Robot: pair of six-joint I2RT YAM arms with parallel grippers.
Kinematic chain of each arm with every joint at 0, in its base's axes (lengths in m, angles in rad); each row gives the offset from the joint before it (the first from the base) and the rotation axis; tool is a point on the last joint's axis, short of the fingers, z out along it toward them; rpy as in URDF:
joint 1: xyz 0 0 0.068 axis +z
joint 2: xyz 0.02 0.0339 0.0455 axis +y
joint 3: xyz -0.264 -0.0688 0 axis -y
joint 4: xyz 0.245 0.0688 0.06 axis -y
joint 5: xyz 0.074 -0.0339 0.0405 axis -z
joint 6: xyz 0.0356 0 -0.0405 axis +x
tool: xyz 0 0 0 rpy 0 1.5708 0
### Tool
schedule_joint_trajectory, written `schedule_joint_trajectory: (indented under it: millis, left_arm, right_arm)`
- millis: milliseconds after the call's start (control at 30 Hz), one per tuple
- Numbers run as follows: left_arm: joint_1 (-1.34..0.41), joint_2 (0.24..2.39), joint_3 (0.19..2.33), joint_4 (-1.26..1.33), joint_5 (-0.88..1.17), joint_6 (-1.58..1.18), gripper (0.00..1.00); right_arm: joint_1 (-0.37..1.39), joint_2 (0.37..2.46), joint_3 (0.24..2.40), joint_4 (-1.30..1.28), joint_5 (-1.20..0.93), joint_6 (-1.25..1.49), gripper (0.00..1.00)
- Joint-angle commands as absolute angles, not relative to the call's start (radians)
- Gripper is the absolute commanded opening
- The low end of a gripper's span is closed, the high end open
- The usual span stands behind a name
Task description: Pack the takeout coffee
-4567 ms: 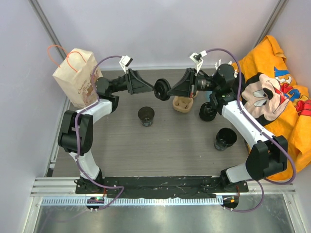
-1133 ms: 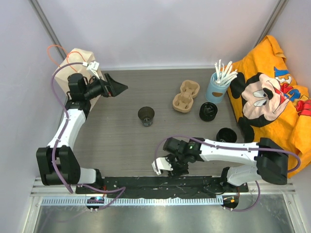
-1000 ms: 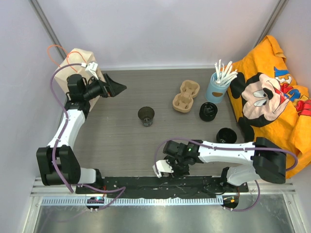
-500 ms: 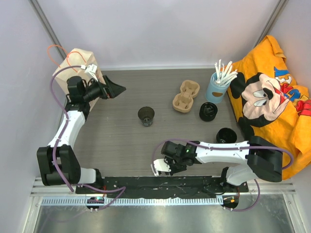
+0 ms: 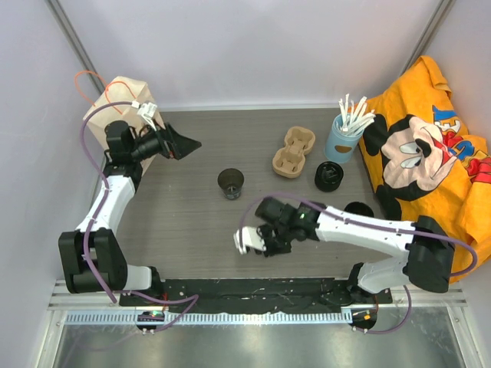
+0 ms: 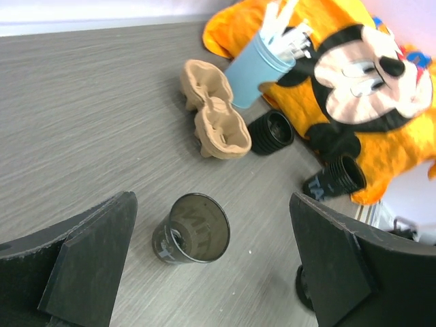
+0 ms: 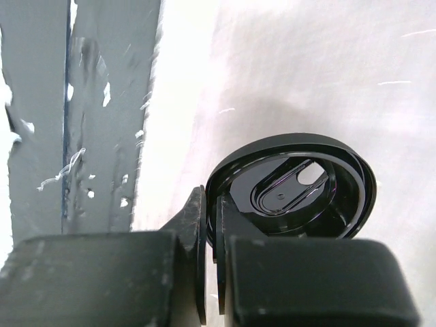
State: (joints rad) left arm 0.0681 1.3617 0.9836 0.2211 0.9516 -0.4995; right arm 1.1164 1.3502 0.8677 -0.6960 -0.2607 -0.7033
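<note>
The takeout coffee cup (image 5: 230, 182) stands upright mid-table, black with a dark inside; the left wrist view shows it (image 6: 191, 228) below and between my left fingers. My left gripper (image 5: 184, 143) hovers open at the far left, well apart from the cup, with nothing between its fingers (image 6: 82, 266). My right gripper (image 5: 265, 242) is near the front, shut on the rim of a glossy black lid (image 7: 293, 184), which sticks out beyond the pinching fingertips (image 7: 197, 211). The cardboard carrier (image 5: 294, 152) lies at the back with empty wells.
A blue cup of white stirrers (image 5: 343, 138) stands right of the carrier. A stack of black lids and another black cup sit by the orange cartoon cloth (image 5: 430, 146). A paper bag (image 5: 115, 96) stands in the back left corner. The metal front rail (image 7: 102, 122) is close to the right gripper.
My right gripper has carried the black lid down from over the table's middle toward the front rail. The left arm has moved out to the far left.
</note>
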Motion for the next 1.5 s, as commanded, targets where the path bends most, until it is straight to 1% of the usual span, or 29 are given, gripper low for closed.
schedule_joint_trajectory:
  millis: [0,67,133,167,200,233,267,300,333,367,400,433,467,500,533,600,633,667,800,833,867,1100,1467]
  left_arm:
    - [0.063,1.327,0.98,0.302,1.087,-0.388,1.0]
    - [0.046,1.322,0.997,0.263,1.112,-0.344,1.0]
    - [0.031,1.316,1.018,0.206,1.132,-0.238,1.0]
    - [0.009,1.315,1.055,0.107,1.134,-0.194,1.0]
    - [0.009,1.312,1.075,0.05,1.146,-0.076,1.0]
    - [-0.029,1.312,1.097,0.005,1.166,-0.021,1.0]
    - [-0.052,1.31,1.135,-0.105,1.189,0.047,1.0]
    - [-0.063,1.31,1.158,-0.153,1.204,0.099,1.0]
    - [-0.075,1.315,1.185,-0.21,1.224,0.218,1.0]
    - [-0.107,1.321,1.256,-0.362,1.223,0.291,1.0]
    - [-0.127,1.331,1.297,-0.459,1.218,0.376,1.0]
    - [-0.17,1.339,1.339,-0.568,1.21,0.631,1.0]
    - [-0.193,1.344,1.415,-0.785,1.198,0.746,1.0]
    - [-0.215,1.35,1.448,-0.87,1.178,0.856,1.0]
    - [-0.253,1.359,1.497,-0.982,1.151,0.976,1.0]
    - [-0.273,1.362,1.535,-1.058,1.135,1.057,1.0]
    - [-0.287,1.367,1.57,-1.159,1.134,1.104,1.0]
    - [-0.293,1.37,1.584,-1.21,1.126,1.224,1.0]
    - [-0.328,1.359,1.591,-1.337,1.1,1.389,1.0]
    - [-0.337,1.361,1.585,-1.404,1.098,1.438,1.0]
    - [-0.345,1.358,1.58,-1.428,1.083,1.513,1.0]
    - [-0.383,1.371,1.528,-1.425,1.075,1.54,1.0]
    - [-0.489,1.45,1.566,-1.335,1.011,1.445,1.0]
  right_arm:
    - [0.991,1.304,1.122,-0.859,-0.46,-0.725,0.01]
    - [0.939,1.321,1.23,-0.936,-0.538,-0.736,0.01]
    - [0.91,1.333,1.291,-0.997,-0.595,-0.741,0.01]
    - [0.879,1.348,1.348,-1.014,-0.647,-0.742,0.01]
    - [0.864,1.359,1.376,-1.034,-0.673,-0.745,0.01]
    - [0.844,1.37,1.402,-1.072,-0.698,-0.758,0.01]
    - [0.824,1.396,1.451,-1.094,-0.759,-0.764,0.01]
    - [0.777,1.413,1.474,-1.112,-0.79,-0.772,0.01]
    - [0.756,1.429,1.497,-1.149,-0.822,-0.776,0.01]
    - [0.738,1.448,1.544,-1.173,-0.875,-0.788,0.01]
    - [0.703,1.494,1.574,-1.204,-0.908,-0.801,0.01]
    - [0.692,1.517,1.6,-1.269,-0.935,-0.811,0.01]
    - [0.68,1.546,1.658,-1.31,-0.959,-0.845,0.01]
    - [0.67,1.598,1.687,-1.353,-1.009,-0.866,0.01]
    - [0.658,1.627,1.718,-1.436,-1.025,-0.893,0.01]
    - [0.647,1.672,1.787,-1.503,-1.061,-0.93,0.01]
    - [0.637,1.696,1.795,-1.505,-1.068,-0.92,0.01]
    - [0.637,1.701,1.804,-1.505,-1.068,-0.917,0.01]
    - [0.632,1.736,1.839,-1.505,-1.071,-0.897,0.01]
    - [0.629,1.741,1.845,-1.505,-1.08,-0.894,0.01]
    - [0.623,1.752,1.858,-1.503,-1.083,-0.893,0.01]
    - [0.611,1.779,1.881,-1.503,-1.101,-0.871,0.01]
    - [0.611,1.801,1.87,-1.503,-1.118,-0.877,0.01]
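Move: The black lid is already off the table in the right fingers, its middle about 3 cm ahead of that hand and 1 cm to its left. From the open left hand it lies some 25 cm back, 20 cm to the right and 22 cm lower. The empty cup stands about 20 cm ahead of the right hand, 9 cm to its left and 2 cm lower; the carton is some 32 cm ahead and 6 cm to the right, 4 cm lower. The lid, still pinched at its rim, is carried up about 19 cm by the right hand, then forward and somewhat left, its fingers swinging some 40 degrees from downward to more leftward. To meet it the left hand sweeps back about 18 cm and to the right, arching up and sinking again, turning clockwise until its wide-open fingers point right and down at the lid. ##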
